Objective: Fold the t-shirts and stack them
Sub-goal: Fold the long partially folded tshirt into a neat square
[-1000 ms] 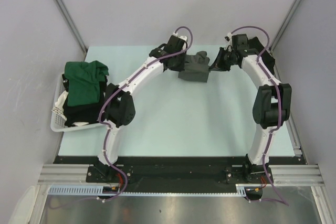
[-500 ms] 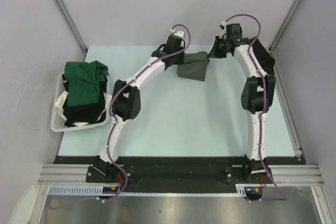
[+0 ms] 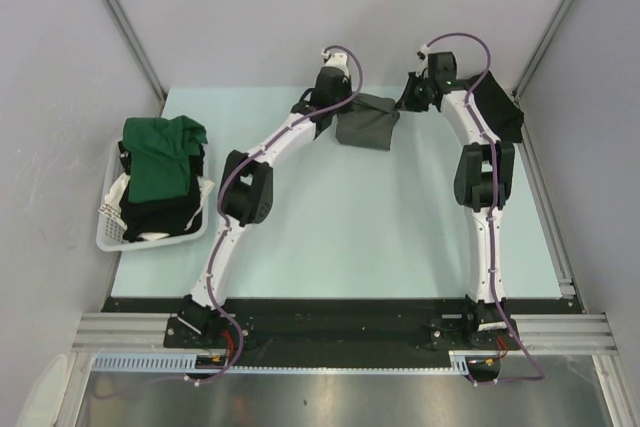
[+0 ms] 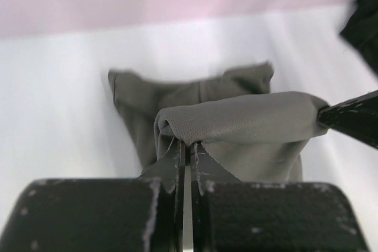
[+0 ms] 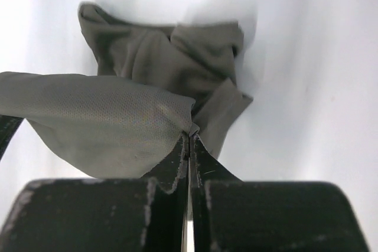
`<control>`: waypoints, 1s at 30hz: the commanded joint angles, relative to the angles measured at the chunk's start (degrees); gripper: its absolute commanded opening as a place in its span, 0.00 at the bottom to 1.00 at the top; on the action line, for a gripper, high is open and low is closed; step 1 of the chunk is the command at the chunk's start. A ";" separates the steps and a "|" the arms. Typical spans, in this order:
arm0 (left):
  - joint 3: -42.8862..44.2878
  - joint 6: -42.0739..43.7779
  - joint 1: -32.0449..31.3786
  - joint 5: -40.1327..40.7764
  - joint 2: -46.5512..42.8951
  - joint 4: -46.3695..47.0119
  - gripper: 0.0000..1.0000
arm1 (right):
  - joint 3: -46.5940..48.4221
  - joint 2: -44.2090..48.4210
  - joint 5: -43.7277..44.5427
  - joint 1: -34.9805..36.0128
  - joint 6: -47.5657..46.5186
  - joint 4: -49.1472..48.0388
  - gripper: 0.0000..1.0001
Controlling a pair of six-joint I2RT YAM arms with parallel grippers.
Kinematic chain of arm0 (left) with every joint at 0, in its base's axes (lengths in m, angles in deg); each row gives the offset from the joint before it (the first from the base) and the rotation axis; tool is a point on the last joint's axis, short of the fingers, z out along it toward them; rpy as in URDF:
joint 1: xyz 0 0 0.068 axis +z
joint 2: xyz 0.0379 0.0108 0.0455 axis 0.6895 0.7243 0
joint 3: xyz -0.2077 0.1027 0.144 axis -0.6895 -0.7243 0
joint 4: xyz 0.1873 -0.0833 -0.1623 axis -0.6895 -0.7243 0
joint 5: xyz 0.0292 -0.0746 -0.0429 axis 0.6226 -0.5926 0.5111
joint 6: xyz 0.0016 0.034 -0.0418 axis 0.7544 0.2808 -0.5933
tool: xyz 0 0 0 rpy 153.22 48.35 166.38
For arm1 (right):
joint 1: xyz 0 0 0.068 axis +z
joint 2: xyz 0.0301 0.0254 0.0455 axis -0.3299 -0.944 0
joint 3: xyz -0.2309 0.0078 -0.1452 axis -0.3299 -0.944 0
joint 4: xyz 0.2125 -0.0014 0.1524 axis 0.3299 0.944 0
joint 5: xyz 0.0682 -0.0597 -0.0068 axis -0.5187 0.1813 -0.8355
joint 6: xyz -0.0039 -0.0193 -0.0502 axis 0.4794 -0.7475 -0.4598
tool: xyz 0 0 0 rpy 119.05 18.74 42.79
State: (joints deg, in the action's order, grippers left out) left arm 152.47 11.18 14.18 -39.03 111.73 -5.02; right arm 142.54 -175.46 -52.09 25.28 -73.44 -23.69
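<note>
A charcoal grey t-shirt (image 3: 365, 124) hangs stretched between my two grippers over the far middle of the table. My left gripper (image 3: 335, 112) is shut on its left edge (image 4: 177, 137), and the cloth (image 4: 236, 122) bunches at the jaws. My right gripper (image 3: 403, 105) is shut on the right edge (image 5: 192, 128); the rest of the shirt (image 5: 165, 57) droops onto the table below. A dark green t-shirt (image 3: 160, 152) lies on top of a black t-shirt (image 3: 155, 217) in the basket at the left.
The white slatted basket (image 3: 112, 232) stands at the table's left edge. Grey walls close in on the back and both sides. The pale table top (image 3: 350, 237) spreads between the arms and the near edge.
Both grippers have moved toward the far wall with the grey shirt, and both arms now reach out straighter. The shirt is still stretched between them.
</note>
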 commanded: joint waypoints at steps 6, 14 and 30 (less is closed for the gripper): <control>3.10 4.03 2.07 3.06 2.69 20.38 0.00 | 2.16 -1.07 5.10 -1.54 -2.15 -14.83 0.00; 2.93 2.27 2.69 1.57 4.18 20.13 0.00 | 2.87 -3.44 3.78 -1.19 -1.18 -19.41 0.00; -2.15 0.25 3.04 -0.98 1.74 23.02 0.70 | 1.11 -3.19 5.98 -1.54 -1.97 -21.61 1.00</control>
State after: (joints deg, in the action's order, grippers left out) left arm 152.43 11.79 16.87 -39.14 117.06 14.22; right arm 143.37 -179.20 -47.33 24.06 -74.16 -42.23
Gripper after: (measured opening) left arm 0.685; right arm 0.744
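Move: Both hands already hold the raised edge of the grey shirt, left at its left end, right at its right end. The far edge of the grey shirt, where this goes, has its middle about 4 cm ahead, 7 cm right and 5 cm below the left hand; from the right hand, 4 cm ahead, 6 cm left, 5 cm below. The black folded shirt lies about 23 cm right of the right hand, some 2 cm ahead and 6 cm below. Forward together, the left hand some 5 cm and the right 6.5, both hands carry the held edge over the grey shirt to its far side, arching up a couple of centimetres and easing partly down again while the fingertips tilt up about 10 to 15 degrees. Near the end the fingers open wide, let go of the cloth and drift slightly apart. ##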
